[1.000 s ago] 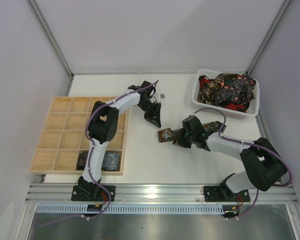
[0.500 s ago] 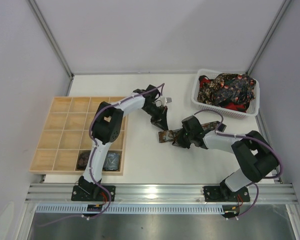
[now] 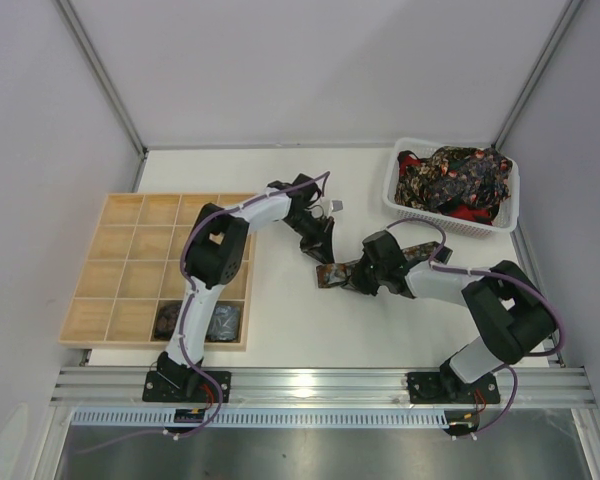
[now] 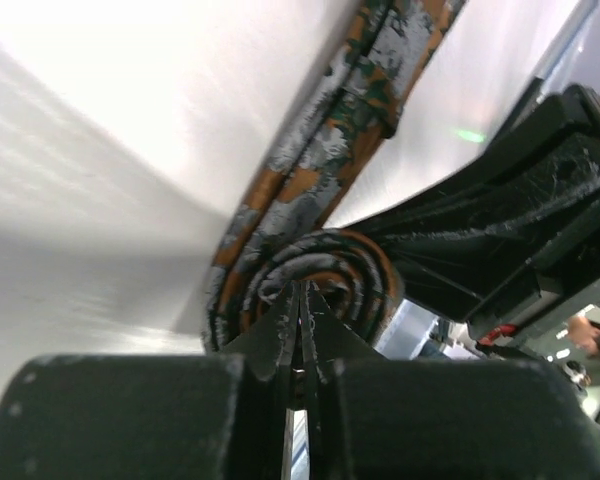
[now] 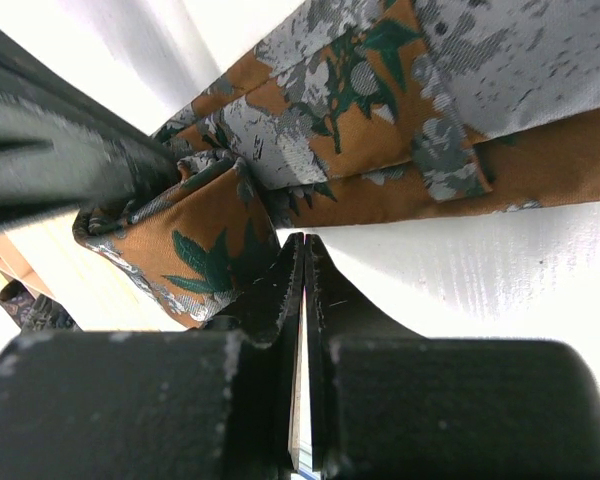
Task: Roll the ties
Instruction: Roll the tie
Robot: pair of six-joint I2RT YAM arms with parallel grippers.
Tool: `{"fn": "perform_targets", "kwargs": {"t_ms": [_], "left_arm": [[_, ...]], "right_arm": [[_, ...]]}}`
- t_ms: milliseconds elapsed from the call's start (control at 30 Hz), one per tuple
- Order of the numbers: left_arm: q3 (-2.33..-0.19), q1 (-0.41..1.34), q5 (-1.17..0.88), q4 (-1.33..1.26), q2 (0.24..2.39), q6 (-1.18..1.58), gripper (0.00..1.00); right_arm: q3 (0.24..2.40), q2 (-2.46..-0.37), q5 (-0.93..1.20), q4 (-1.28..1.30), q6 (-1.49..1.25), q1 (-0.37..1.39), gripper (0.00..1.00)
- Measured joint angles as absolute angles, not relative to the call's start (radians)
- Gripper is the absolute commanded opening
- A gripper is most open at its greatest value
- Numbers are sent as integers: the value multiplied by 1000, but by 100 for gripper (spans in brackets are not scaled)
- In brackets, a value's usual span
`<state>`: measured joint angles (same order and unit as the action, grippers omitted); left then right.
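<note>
A brown tie [image 3: 375, 264] with green leaves and grey flecks lies flat mid-table, its left end wound into a small coil [image 4: 315, 275]. My left gripper [image 3: 323, 257] is shut, its tips [image 4: 300, 292] poking into the coil's centre. My right gripper [image 3: 352, 277] is shut too, its tips [image 5: 302, 243] pressing at the tie's [image 5: 380, 130] near edge beside the rolled end [image 5: 185, 250]. More ties [image 3: 452, 178] are heaped in the white basket [image 3: 398, 207]. Two dark coils [image 3: 167, 321] [image 3: 223, 320] sit in the wooden tray's [image 3: 120, 245] near row.
The basket stands at the back right, the grid tray along the left edge. The right arm's black body [image 4: 500, 220] is close beside the coil in the left wrist view. Grey walls enclose the table on three sides.
My left gripper has moved toward the tie's left end, where the coil now is. My right gripper has hardly moved.
</note>
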<state>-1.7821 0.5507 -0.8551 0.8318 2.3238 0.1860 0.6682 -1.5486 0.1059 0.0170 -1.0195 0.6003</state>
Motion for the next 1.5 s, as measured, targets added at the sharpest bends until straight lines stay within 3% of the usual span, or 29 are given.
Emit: {"fn": "perform_targets", "kwargs": {"t_ms": [600,733,1067,1267,1500], "left_arm": [[-1733,548,-831,832,2323,175,4],[-1734,548,-804,839,2323,175,11],[-1757,488,-613,803,2270,254,40],[-1764,481,-567,757,2213,280,45],[-1806,481,-541,751,2222,289,46]], "right_arm": [[662,-1551,105,-13,-1044,638,0],[674,-1577,102,-12,-1043,637,0],[670,-1516,97,75,-1003,605,0],[670,-1405,87,179,-944,582,0],[681,-1431,100,178,-950,609,0]]}}
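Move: The roll at the tie's left end sits roughly 3 cm below the left gripper's fingertips, about 2 cm back and 1 cm to the right. From the right gripper, this roll is some 2 cm ahead and 4 cm left, about level. The middle of the tie's flat tail lies about 18 cm right of the left gripper, level with it fore and aft and 4 cm below; the white basket is around 19 cm ahead and 30 cm right. Work the left gripper's closed tips at the roll, slightly forward, then back and down about 2 cm, before taking them forward, left and finally up off it, some 8 cm forward in all, opening to nearly half and turning the wrist. Keep the right gripper shut; nudge its tips about 1 cm left and a little back beside the roll, then draw them right and up, clear of it. ##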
